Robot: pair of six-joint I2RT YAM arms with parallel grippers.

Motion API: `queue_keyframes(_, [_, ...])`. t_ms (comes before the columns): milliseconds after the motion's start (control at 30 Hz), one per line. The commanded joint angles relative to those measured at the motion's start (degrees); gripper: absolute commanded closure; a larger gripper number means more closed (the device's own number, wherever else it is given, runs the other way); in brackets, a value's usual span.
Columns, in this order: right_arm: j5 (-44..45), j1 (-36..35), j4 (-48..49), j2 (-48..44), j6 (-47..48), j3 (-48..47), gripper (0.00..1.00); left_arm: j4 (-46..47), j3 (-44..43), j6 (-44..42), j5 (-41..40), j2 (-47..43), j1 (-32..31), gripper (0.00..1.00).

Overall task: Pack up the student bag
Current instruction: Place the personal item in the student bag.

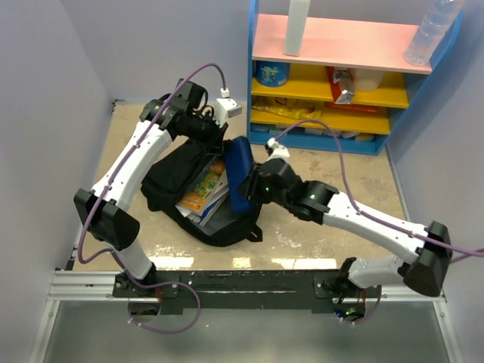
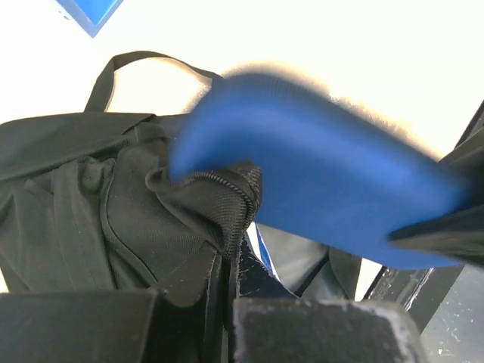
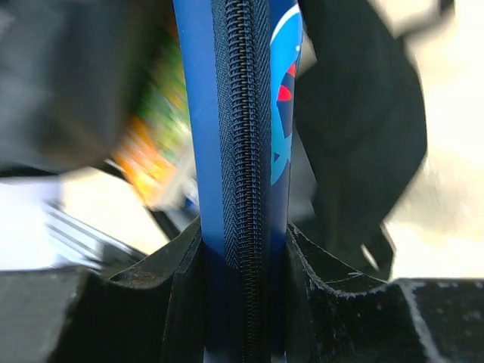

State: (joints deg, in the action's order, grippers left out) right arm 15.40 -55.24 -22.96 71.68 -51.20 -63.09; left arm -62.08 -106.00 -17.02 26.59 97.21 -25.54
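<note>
The student bag [image 1: 170, 178], a soft black backpack, lies open on the table with colourful books [image 1: 203, 189] inside it. My left gripper [image 1: 213, 130] is shut on the bag's zipper edge [image 2: 227, 198] and holds the opening up. A dark-blue pencil case [image 1: 240, 172] stands on edge over the mouth of the bag. My right gripper [image 3: 243, 261] is shut on the pencil case [image 3: 242, 121], its zipper facing the camera. In the left wrist view the pencil case [image 2: 325, 181] crosses blurred above the bag [image 2: 68, 189].
A blue, pink and yellow shelf unit [image 1: 340, 68] stands at the back right with snack packs, a tin, a white bottle [image 1: 296, 26] and a clear bottle [image 1: 432, 30]. Walls close in left and right.
</note>
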Motion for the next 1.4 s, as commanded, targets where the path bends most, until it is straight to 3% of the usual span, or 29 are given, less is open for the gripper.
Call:
queue_keyframes(0, [0.6, -3.5, -5.2, 2.8, -3.3, -1.1, 0.94, 5.4, -6.5, 0.8, 4.0, -0.1, -0.3, 1.00])
queue_keyframes(67, [3.6, -4.2, -9.8, 3.7, -5.5, -1.6, 0.96, 5.0, -6.8, 0.8, 4.2, -0.5, -0.3, 1.00])
queue_keyframes(333, [4.5, -8.7, -12.5, 11.3, -9.0, -2.0, 0.98, 4.6, -7.0, 1.2, 6.0, -1.1, -0.3, 1.00])
queue_keyframes(433, [10.0, -9.0, -17.3, 14.2, -10.9, -2.7, 0.99, 4.0, -7.8, 1.4, 7.1, -1.1, -0.3, 1.00])
queue_keyframes(667, [14.0, -8.9, -24.1, 14.5, -16.9, -0.8, 1.00, 4.9, -9.1, 2.5, 8.2, -1.8, -0.3, 1.00])
queue_keyframes(867, [13.0, -9.0, -20.8, 14.9, -19.7, 2.1, 1.00, 4.3, -7.9, 2.3, 11.1, -1.8, -0.3, 1.00])
queue_keyframes(1100, [14.1, -8.4, -23.4, 36.3, -11.4, -21.5, 1.00, 3.0, -5.7, 1.5, 14.0, -2.0, -0.5, 1.00])
queue_keyframes(1200, [13.0, -7.6, -22.7, 40.1, -9.2, -30.6, 1.00, 1.7, -4.7, 0.1, 15.9, -2.0, -0.5, 1.00])
queue_keyframes(1367, [13.3, -3.9, -16.3, 38.5, -7.7, -33.7, 1.00, 0.7, -2.5, -1.9, 16.6, -2.5, -0.5, 1.00])
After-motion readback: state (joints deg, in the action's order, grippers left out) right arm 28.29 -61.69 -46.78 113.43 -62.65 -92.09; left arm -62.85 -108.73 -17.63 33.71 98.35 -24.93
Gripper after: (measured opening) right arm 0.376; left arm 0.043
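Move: The right gripper already holds the blue pencil case by its zipped edge; the free space in the student bag lies about 3 cm back, 4 cm left and 18 cm below it. The books in the bag are some 4 cm ahead, 12 cm left and 14 cm lower; the rim pinched by the left gripper is about 10 cm ahead, 8 cm left, at its height. From the left hand the free space is some 13 cm back, 5 cm right and 21 cm down. Lower the right gripper about 15 cm into the bag mouth with the pencil case still pinched, easing back a few centimetres at first and tipping the fingers some 30 degrees steeper. Once low, sweep forward and left by 7 to 8 cm each, bringing the case in beside the books. Keep the left gripper shut on the rim and let it ride up and right a couple of centimetres. ##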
